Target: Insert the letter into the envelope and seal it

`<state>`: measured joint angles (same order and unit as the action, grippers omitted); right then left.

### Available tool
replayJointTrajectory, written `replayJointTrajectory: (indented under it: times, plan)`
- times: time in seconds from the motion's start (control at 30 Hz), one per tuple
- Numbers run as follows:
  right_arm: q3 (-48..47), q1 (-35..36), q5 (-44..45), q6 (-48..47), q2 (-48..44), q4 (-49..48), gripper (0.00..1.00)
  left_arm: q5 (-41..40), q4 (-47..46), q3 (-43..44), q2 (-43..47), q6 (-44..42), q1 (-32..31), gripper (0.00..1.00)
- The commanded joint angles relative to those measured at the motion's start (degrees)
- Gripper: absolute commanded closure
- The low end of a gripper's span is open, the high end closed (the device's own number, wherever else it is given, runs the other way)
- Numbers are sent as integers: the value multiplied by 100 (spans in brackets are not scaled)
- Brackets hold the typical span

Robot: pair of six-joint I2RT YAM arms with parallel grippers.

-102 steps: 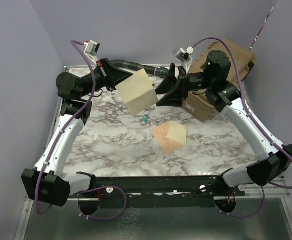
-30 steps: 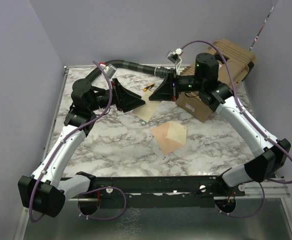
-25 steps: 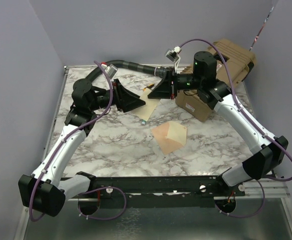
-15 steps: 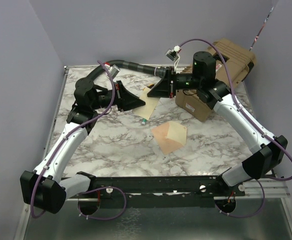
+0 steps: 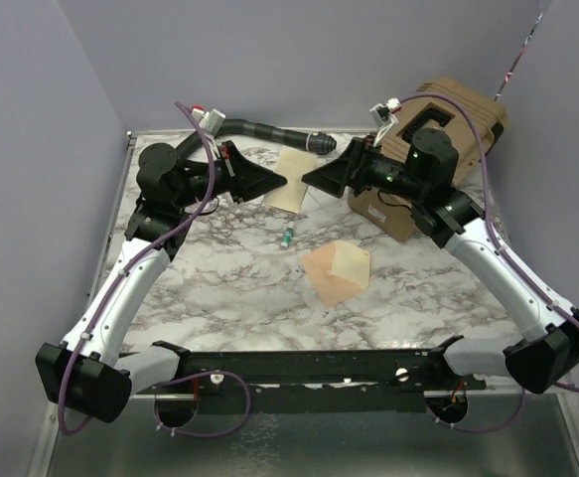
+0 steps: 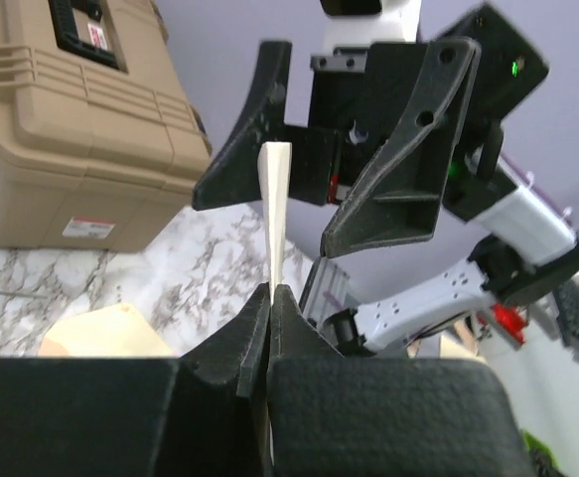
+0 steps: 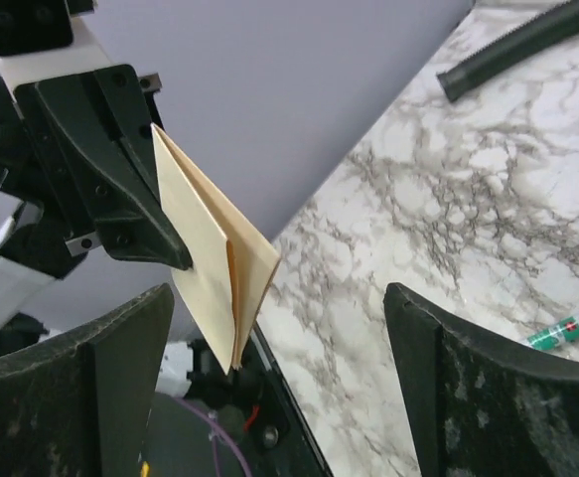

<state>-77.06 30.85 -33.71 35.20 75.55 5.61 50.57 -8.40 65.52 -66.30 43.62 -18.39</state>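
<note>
The letter (image 5: 291, 194) is a pale cream sheet folded into a narrow V (image 7: 215, 268), held above the far part of the table. My left gripper (image 5: 277, 182) is shut on its edge, which the left wrist view shows edge-on (image 6: 274, 214) rising from the closed jaws (image 6: 270, 295). My right gripper (image 5: 311, 179) faces it from the right and stands open, its fingers (image 6: 398, 169) on either side of the sheet without touching it (image 7: 289, 388). The peach envelope (image 5: 336, 273) lies on the marble table nearer the front, flap raised.
A tan case (image 5: 438, 149) stands at the back right, behind the right arm. A black hose (image 5: 269, 131) runs along the table's far edge. A small green-tipped marker (image 5: 286, 236) lies between the letter and the envelope.
My left gripper has stayed shut on the letter. The right gripper has opened, let go of it and drawn back a little to the right. The left arm has shifted slightly toward the back.
</note>
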Motion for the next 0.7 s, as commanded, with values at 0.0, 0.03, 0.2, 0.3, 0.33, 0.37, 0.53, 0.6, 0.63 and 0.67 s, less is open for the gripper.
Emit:
replayJointTrajectory:
  times: [0.0, 0.03, 0.2, 0.3, 0.33, 0.37, 0.53, 0.6, 0.63, 0.67]
  plan:
    - [518, 26, 935, 1207, -420, -1127, 8, -488, -526, 207, -9, 893, -20, 100]
    - [607, 24, 799, 1406, -414, -1366, 8, -553, -584, 214, -25, 1017, -19, 100]
    - [674, 26, -278, 2317, -135, -2731, 11, -709, -947, 134, -66, 1491, -36, 100]
    - [596, 20, -608, 2655, 89, -3084, 24, -771, -1203, 57, -82, 1782, -59, 100]
    - [573, 32, -667, 2692, 137, -3140, 31, -801, -1260, 36, -89, 1857, -76, 100]
    - [566, 35, -707, 2731, 167, -3220, 37, -824, -1288, 20, -97, 1902, -89, 100]
    - [512, 28, -786, 2863, 258, -3419, 53, -905, -1423, -74, -94, 2035, -180, 100]
    - [499, 34, -826, 2905, 304, -3483, 62, -933, -1452, -103, -80, 2042, -199, 100]
    - [499, 34, -829, 2919, 310, -3513, 69, -946, -1451, -115, -76, 2044, -200, 100]
    - [503, 35, -811, 2922, 305, -3507, 75, -957, -1450, -124, -65, 2047, -200, 100]
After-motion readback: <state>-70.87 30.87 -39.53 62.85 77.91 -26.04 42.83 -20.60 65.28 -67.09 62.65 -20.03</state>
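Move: My left hand already grips the folded letter, whose middle is some 3 cm to its right at about its own height. From my open right hand the letter lies about 4 cm left, 2 cm back and 2 cm higher. The envelope is on the table, roughly 38 cm below and 6 cm to the right of my right hand, about 2 cm back. The glue stick, equally low, is some 6 cm ahead and 4 cm left of that hand. I carry my right hand up about 5.5 cm, first easing slightly right, then left and a little back to the letter's free edge. Its fingertips tip up some 20 degrees as I close the wide-open fingers to about a third, one on each side of the paper. My left hand keeps its pinch and lifts the letter about 4.5 cm, its fingertips tipping up too. ##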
